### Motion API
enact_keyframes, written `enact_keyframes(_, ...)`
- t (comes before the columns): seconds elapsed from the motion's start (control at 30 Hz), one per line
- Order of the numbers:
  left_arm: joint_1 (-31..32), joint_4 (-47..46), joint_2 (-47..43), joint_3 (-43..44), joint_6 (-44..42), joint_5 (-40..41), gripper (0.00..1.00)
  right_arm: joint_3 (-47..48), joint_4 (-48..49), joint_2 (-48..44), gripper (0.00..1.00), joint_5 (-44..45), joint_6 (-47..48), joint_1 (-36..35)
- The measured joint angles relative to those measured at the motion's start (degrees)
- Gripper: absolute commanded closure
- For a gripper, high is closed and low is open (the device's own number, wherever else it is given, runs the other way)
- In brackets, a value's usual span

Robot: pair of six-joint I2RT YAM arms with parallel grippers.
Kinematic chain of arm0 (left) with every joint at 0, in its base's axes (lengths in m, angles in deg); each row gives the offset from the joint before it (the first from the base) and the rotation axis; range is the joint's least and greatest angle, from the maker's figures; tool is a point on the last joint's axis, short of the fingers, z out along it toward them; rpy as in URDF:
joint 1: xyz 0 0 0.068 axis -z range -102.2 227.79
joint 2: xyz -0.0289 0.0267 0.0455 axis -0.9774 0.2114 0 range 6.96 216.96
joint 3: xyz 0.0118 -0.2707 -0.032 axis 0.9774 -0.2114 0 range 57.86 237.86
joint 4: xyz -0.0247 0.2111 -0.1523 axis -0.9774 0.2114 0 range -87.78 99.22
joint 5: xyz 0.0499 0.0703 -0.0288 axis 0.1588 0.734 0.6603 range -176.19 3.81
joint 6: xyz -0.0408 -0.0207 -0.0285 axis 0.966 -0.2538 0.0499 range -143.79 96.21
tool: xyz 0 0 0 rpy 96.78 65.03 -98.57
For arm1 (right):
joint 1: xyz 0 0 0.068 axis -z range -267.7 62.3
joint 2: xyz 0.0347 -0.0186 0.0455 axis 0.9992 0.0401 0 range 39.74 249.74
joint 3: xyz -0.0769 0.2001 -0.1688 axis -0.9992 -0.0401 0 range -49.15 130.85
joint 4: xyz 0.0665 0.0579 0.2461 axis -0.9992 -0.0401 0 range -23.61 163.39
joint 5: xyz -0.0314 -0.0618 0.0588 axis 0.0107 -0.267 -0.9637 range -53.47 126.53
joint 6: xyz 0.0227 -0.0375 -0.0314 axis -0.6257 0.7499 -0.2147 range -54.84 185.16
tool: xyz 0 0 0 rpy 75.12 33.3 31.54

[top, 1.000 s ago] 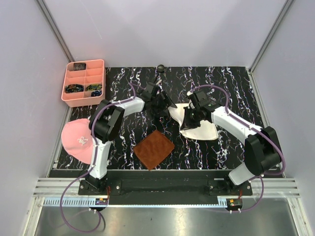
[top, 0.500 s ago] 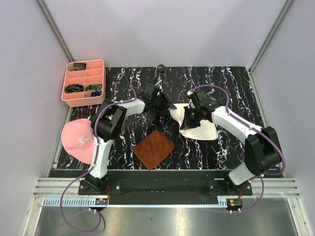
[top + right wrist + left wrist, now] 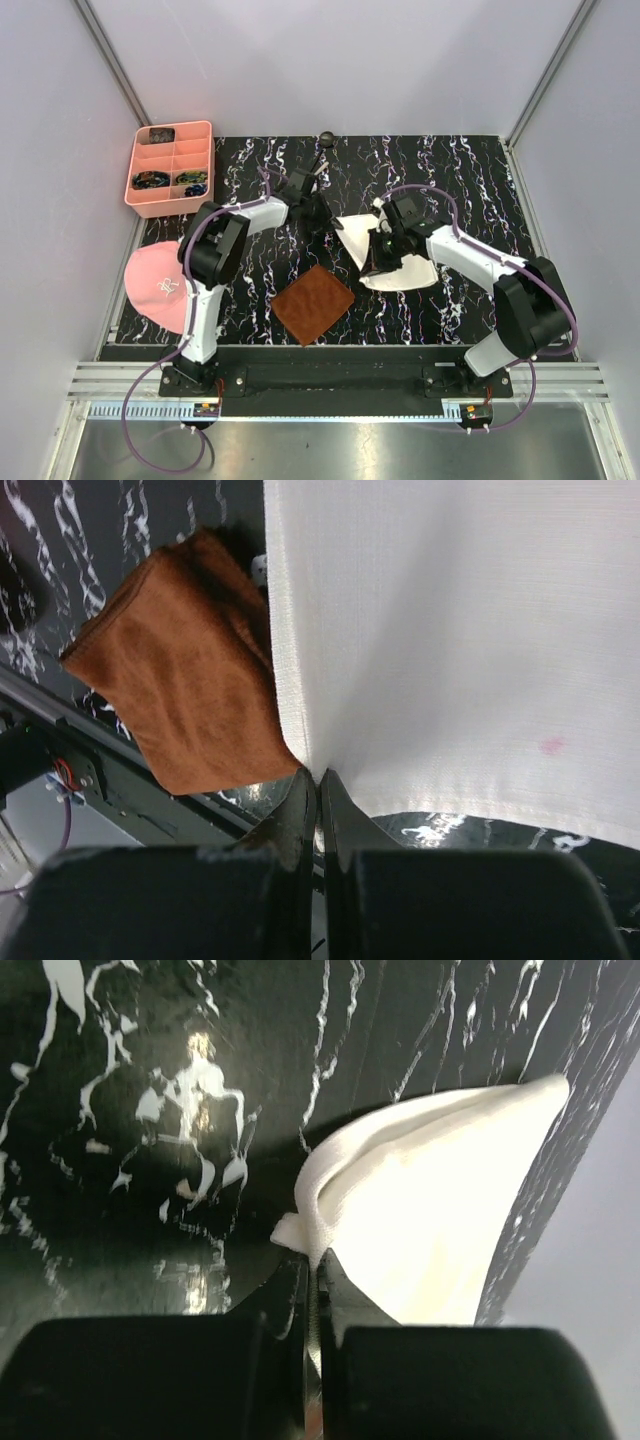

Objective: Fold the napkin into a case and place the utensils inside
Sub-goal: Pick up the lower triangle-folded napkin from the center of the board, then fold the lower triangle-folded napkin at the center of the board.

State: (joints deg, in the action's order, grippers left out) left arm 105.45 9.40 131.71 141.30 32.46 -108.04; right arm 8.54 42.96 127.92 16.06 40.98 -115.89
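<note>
The cream-white napkin lies right of the table's middle, partly lifted between both grippers. My left gripper is shut on its back-left corner, which shows pinched between the jaws in the left wrist view. My right gripper is shut on a near corner of the napkin, which hangs above the table in the right wrist view. A small dark spoon lies at the table's back edge. The fork is not visible. No folded case shows.
A brown textured mat lies near the front middle, also in the right wrist view. A pink compartment tray stands at the back left. A pink cap lies at the left edge.
My right gripper has pulled its napkin corner towards the near left. My left gripper has drawn its corner slightly back and left. The cloth is stretched more between them.
</note>
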Motion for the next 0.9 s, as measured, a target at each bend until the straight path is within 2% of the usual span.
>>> enact_keyframes(0.27, 0.2, 8.7, -8.1, -0.1, -8.8, 4.8, 1.0, -3.4, 7.2, 0.0, 1.0, -7.7, -2.1, -4.1)
enact_keyframes(0.5, 5.0, 19.7, -11.1, 3.9, -11.6, 19.9, 1.0, -9.0, 14.8, -0.6, 1.0, -13.1, -6.5, -2.3)
enact_keyframes(0.63, 9.4, 27.4, -8.4, 12.0, -11.4, 28.9, 1.0, -14.1, 17.4, -2.0, 1.0, -15.3, -7.9, 2.0)
enact_keyframes(0.9, 16.4, 41.4, 3.5, 32.0, -9.3, 43.9, 1.0, -19.8, 20.3, -4.5, 1.0, -18.2, -10.1, 10.2)
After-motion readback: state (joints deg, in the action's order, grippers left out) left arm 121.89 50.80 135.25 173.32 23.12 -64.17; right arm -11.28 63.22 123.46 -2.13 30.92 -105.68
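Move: Pinched in both grippers is the napkin's left side. From the left hand, the napkin's middle lies about 14 cm right, 7 cm back and some 2 cm lower; from the right hand, about 6 cm right, 5 cm ahead and 5 cm lower. The brown cloth is some 20 cm back and 4 cm left of the left hand, 8 cm back and 12 cm left of the right. The fork is roughly 11 cm ahead of the left hand and 6 cm left. Lifting the napkin's far left corner, the left hand rises some 6 cm, swinging left then back right, and rolls about 40 degrees until its fingers no longer point off to the right. The right hand keeps its pinch on the near corner, goes left about 4 cm and returns slightly farther right while easing back and down about 2 cm, its fingers tilting more leftward; both grippers stay shut. ##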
